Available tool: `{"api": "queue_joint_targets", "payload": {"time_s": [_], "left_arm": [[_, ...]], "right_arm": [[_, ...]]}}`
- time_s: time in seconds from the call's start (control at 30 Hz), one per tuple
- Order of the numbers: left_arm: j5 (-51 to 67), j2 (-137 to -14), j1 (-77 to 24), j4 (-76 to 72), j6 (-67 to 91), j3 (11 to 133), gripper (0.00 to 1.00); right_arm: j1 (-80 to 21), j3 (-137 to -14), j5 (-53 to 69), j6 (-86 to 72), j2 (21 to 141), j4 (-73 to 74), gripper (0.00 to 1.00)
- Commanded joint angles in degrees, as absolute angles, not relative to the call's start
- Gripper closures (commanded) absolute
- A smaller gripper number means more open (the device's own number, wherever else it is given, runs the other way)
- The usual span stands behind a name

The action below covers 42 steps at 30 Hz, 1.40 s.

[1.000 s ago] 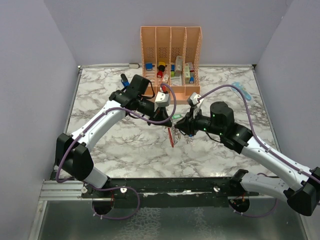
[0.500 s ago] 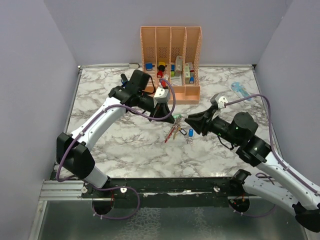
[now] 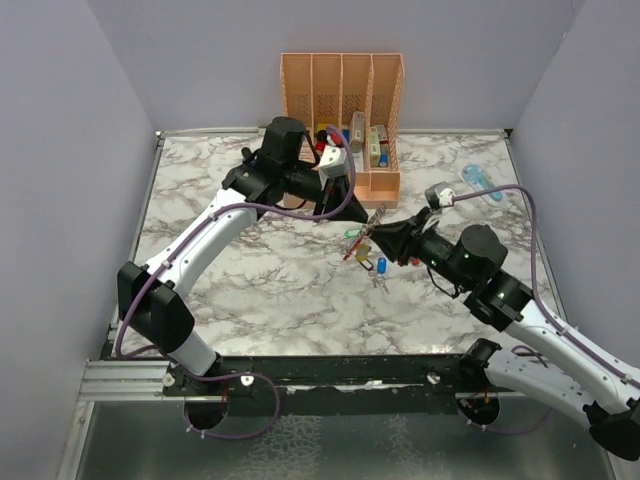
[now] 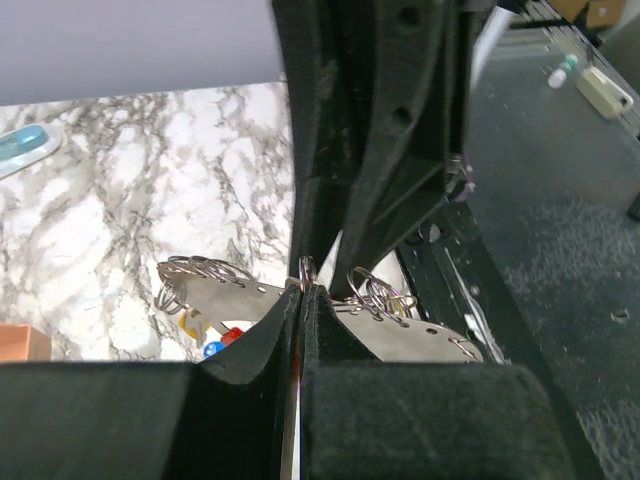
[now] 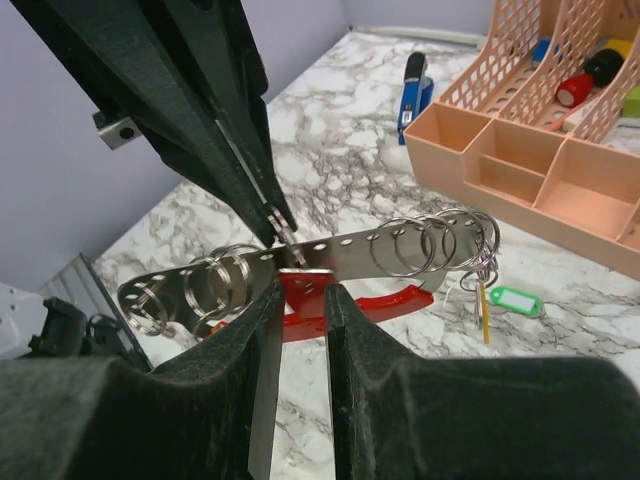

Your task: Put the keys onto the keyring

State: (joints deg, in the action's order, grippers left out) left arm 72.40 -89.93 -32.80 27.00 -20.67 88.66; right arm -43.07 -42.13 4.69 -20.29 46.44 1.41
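The keyring is a red curved clip with a holed metal bar carrying several split rings, held above the table. My right gripper is shut on its red middle part. My left gripper is shut on a small split ring pressed against the bar. Its tips reach the bar from the side. In the top view both grippers meet at the keyring, the right gripper from the right and the left gripper from the left. Keys hang below it: a green tag, a yellow key and a blue key.
The peach slotted organizer with small coloured items stands at the back, close behind the grippers. A dark blue tool lies left of it. A light blue pen-like tool lies at the right rear. Grey walls enclose the marble table.
The right arm swung out to the right and came back to the keyring. The keyring with its hanging keys now sits higher and further back-right. The left gripper shifted toward the organizer.
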Motion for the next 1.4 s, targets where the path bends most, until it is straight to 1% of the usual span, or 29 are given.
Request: {"api": "queue_joint_targets", "payload": {"time_s": [0.0, 0.2, 0.37, 0.43, 0.5, 0.53, 0.57, 0.7, 0.83, 1.0, 1.1, 1.27, 1.37], "left_arm": [[67.3, -89.8, -33.3, 8.1, -2.3, 88.2, 1.0], [65.4, -90.0, -33.3, -7.2, 11.7, 84.6, 1.0], [67.1, -90.3, -33.0, -23.6, 27.3, 81.4, 1.0], [68.2, -90.9, -32.7, -41.0, 42.1, 78.2, 1.0], [67.0, -92.2, -31.5, -70.5, 60.9, 72.1, 1.0], [65.2, -92.8, -30.9, -81.7, 67.7, 70.6, 1.0], [64.0, -93.2, -30.4, -87.5, 71.4, 70.1, 1.0], [64.5, -93.1, -30.2, -87.5, 71.8, 70.8, 1.0], [62.0, -92.8, -30.1, -92.7, 73.8, 67.8, 1.0], [59.0, -92.7, -30.1, -100.0, 75.4, 63.0, 1.0], [60.2, -91.7, -30.2, -102.4, 73.3, 59.1, 1.0], [62.3, -90.1, -30.2, -102.4, 69.7, 53.8, 1.0], [62.3, -90.0, -30.1, -102.6, 68.4, 52.8, 1.0]], "right_arm": [[-43.2, -43.5, -1.6, -24.6, 41.9, -1.3, 0.76], [-43.2, -46.0, -6.4, -25.0, 39.4, 6.1, 0.76], [-43.2, -46.0, -14.9, -26.7, 36.4, 7.3, 0.76], [-43.2, -46.0, -17.2, -27.0, 35.4, 6.6, 0.76], [-43.2, -46.2, -17.9, -26.8, 35.5, 6.0, 0.75], [-43.2, -46.6, -17.9, -26.6, 35.7, 6.0, 0.74], [-43.2, -46.8, -18.0, -26.4, 36.0, 6.1, 0.73], [-43.2, -47.5, -17.3, -26.3, 36.0, 5.0, 0.73], [-43.2, -48.4, -15.6, -25.7, 37.0, 3.4, 0.73], [-43.2, -53.4, -7.8, -24.1, 42.7, 4.7, 0.73], [-43.2, -55.5, -4.3, -22.5, 45.3, 6.3, 0.73], [-43.2, -55.1, 3.5, -20.1, 45.5, 6.5, 0.74], [-43.2, -53.6, 6.0, -19.7, 44.9, 6.5, 0.75]]}}
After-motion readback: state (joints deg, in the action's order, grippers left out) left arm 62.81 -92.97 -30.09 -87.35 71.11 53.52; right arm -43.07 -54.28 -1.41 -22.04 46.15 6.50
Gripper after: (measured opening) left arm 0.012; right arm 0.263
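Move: The left hand already pinches the keyring, whose metal strip hangs about 2 cm below the pinch and 1 cm back. From the right hand the strip is about 1 cm ahead, 2 cm left and 1 cm lower. On the table some 25 cm below the right hand, the green tag is about 10 cm ahead and 2 cm left, the blue fob 3 cm ahead and 4 cm right. Open right hand retreats right, rising some 8 cm, then swings partly back; left lifts, sinks, tilts, keeps its pinch. ##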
